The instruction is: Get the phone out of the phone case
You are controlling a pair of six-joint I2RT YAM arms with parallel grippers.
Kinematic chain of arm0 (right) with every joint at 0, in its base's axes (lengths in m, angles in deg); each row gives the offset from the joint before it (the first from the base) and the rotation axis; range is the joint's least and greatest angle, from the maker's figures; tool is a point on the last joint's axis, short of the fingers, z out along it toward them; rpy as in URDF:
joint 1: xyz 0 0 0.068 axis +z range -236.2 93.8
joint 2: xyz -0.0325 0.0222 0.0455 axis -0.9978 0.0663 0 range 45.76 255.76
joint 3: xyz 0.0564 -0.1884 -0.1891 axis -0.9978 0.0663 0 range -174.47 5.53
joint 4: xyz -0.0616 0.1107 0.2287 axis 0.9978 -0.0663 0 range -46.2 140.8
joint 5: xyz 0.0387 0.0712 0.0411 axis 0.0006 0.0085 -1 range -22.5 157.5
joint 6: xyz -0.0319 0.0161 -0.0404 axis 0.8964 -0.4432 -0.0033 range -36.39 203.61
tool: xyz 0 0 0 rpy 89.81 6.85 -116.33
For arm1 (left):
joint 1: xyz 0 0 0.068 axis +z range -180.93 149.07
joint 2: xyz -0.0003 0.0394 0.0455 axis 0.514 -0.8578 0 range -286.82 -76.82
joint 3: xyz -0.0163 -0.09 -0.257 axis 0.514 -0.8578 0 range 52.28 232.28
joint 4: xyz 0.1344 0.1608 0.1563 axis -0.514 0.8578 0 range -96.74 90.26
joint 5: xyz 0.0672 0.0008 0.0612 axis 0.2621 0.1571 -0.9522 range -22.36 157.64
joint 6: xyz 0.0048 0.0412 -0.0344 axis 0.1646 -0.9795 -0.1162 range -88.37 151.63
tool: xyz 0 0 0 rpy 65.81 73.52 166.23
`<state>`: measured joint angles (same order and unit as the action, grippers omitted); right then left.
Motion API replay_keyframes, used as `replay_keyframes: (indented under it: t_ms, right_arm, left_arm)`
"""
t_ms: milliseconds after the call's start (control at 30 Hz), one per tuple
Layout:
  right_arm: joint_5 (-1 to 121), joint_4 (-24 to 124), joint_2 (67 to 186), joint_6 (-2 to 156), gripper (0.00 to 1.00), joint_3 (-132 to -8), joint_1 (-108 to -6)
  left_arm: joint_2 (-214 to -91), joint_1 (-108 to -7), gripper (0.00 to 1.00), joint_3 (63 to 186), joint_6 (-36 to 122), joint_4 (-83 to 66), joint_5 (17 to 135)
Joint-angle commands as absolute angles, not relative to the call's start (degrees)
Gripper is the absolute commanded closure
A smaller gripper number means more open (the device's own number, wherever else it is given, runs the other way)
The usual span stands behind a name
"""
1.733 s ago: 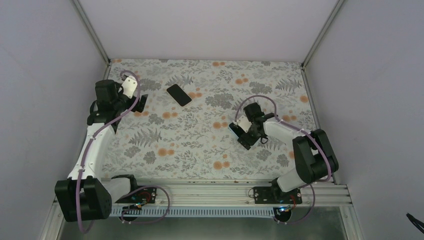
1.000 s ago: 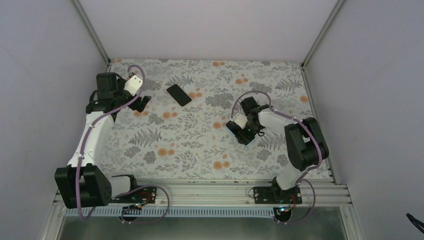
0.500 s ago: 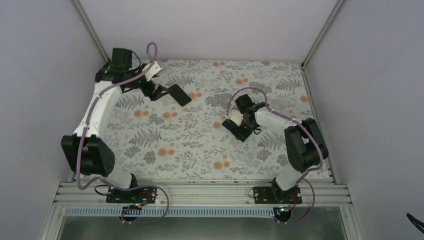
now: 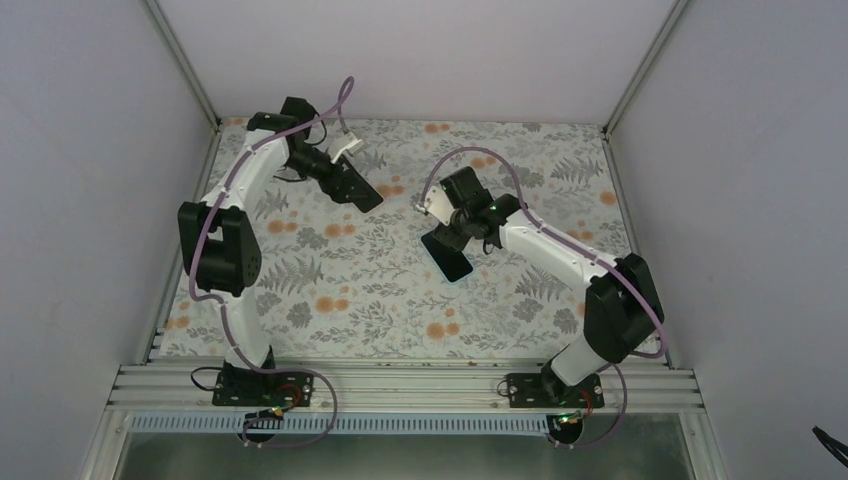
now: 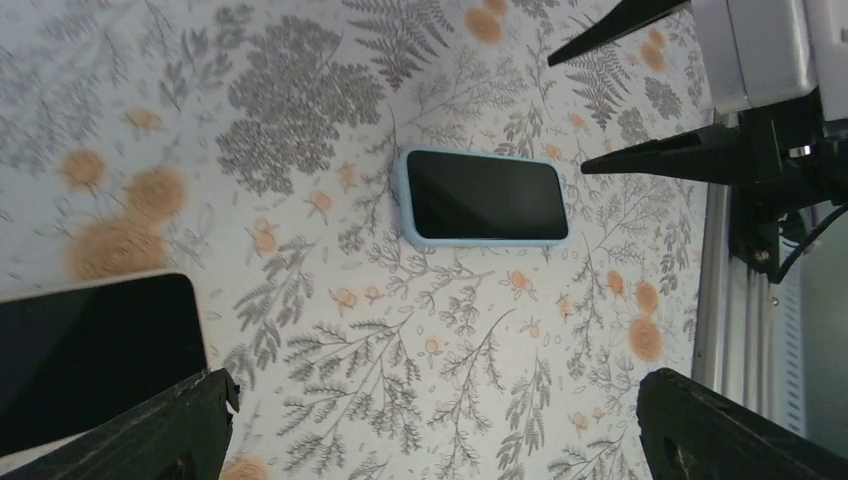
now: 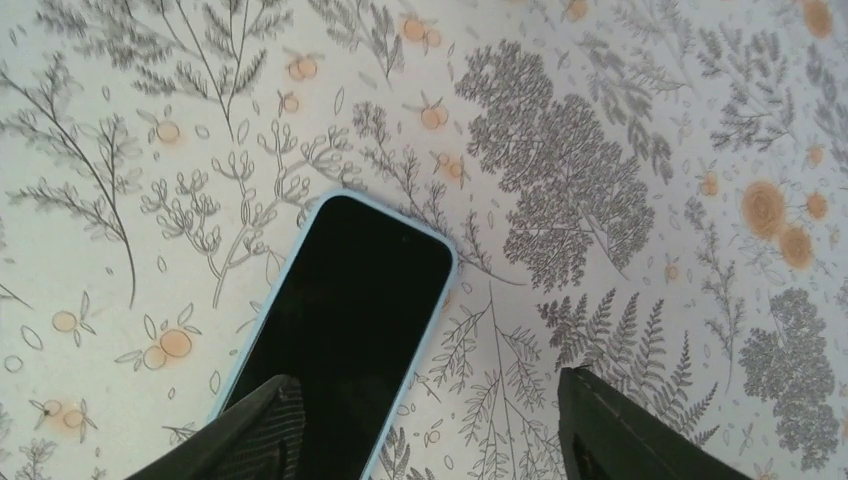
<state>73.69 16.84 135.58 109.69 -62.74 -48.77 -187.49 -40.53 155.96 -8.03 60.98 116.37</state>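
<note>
A black phone in a light blue case (image 6: 350,300) lies flat on the floral table, screen up. It also shows in the top view (image 4: 452,262) and the left wrist view (image 5: 485,197). My right gripper (image 6: 440,440) is open just above it. Its left finger (image 6: 250,430) overlaps the phone's near end and its right finger is over bare table. In the top view the right gripper (image 4: 448,235) is at mid-table. My left gripper (image 5: 440,440) is open and empty just left of centre, toward the far side (image 4: 338,178).
A second black phone with a pale rim (image 5: 95,345) lies under my left gripper's left finger (image 5: 150,430); it also shows in the top view (image 4: 362,193). Booth walls stand on three sides. The metal rail (image 4: 400,385) runs along the near edge.
My left arm swung to the right, over the pale-rimmed phone. My right gripper moved left and farther, and the dark phone shape under it shifted left with it.
</note>
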Motion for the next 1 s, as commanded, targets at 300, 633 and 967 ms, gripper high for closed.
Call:
replay_keyframes:
  t_ms: [300, 633, 967]
  right_arm:
    - [62.81, 10.34, 144.53, 104.68, 0.0, -61.8, -50.58]
    - [72.65, 15.78, 150.6, 101.74, 0.0, -59.67, -47.09]
    - [78.34, 19.14, 150.47, 102.77, 0.0, -55.57, -49.11]
  left_arm:
    - [-183.61, -40.5, 0.0, 152.4, -7.34, 60.79, 118.1]
    - [-182.55, -40.33, 0.0, 148.41, -5.74, 57.67, 117.7]
    - [-182.15, -39.07, 0.0, 147.85, -5.7, 57.61, 118.1]
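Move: The phone in its pale blue case lies almost straight under the right hand, about 13 cm below and roughly 2 cm to its left, a centimetre nearer the base. The bare black phone is some 20 cm ahead and 28 cm to the left of the right hand, also on the table. From the left hand, the cased phone is about 4 cm back, 25 cm to the right and 20 cm below. The right hand sinks about 12 cm over the cased phone, fingers opening wide, tipping some 15 degrees steeper. ##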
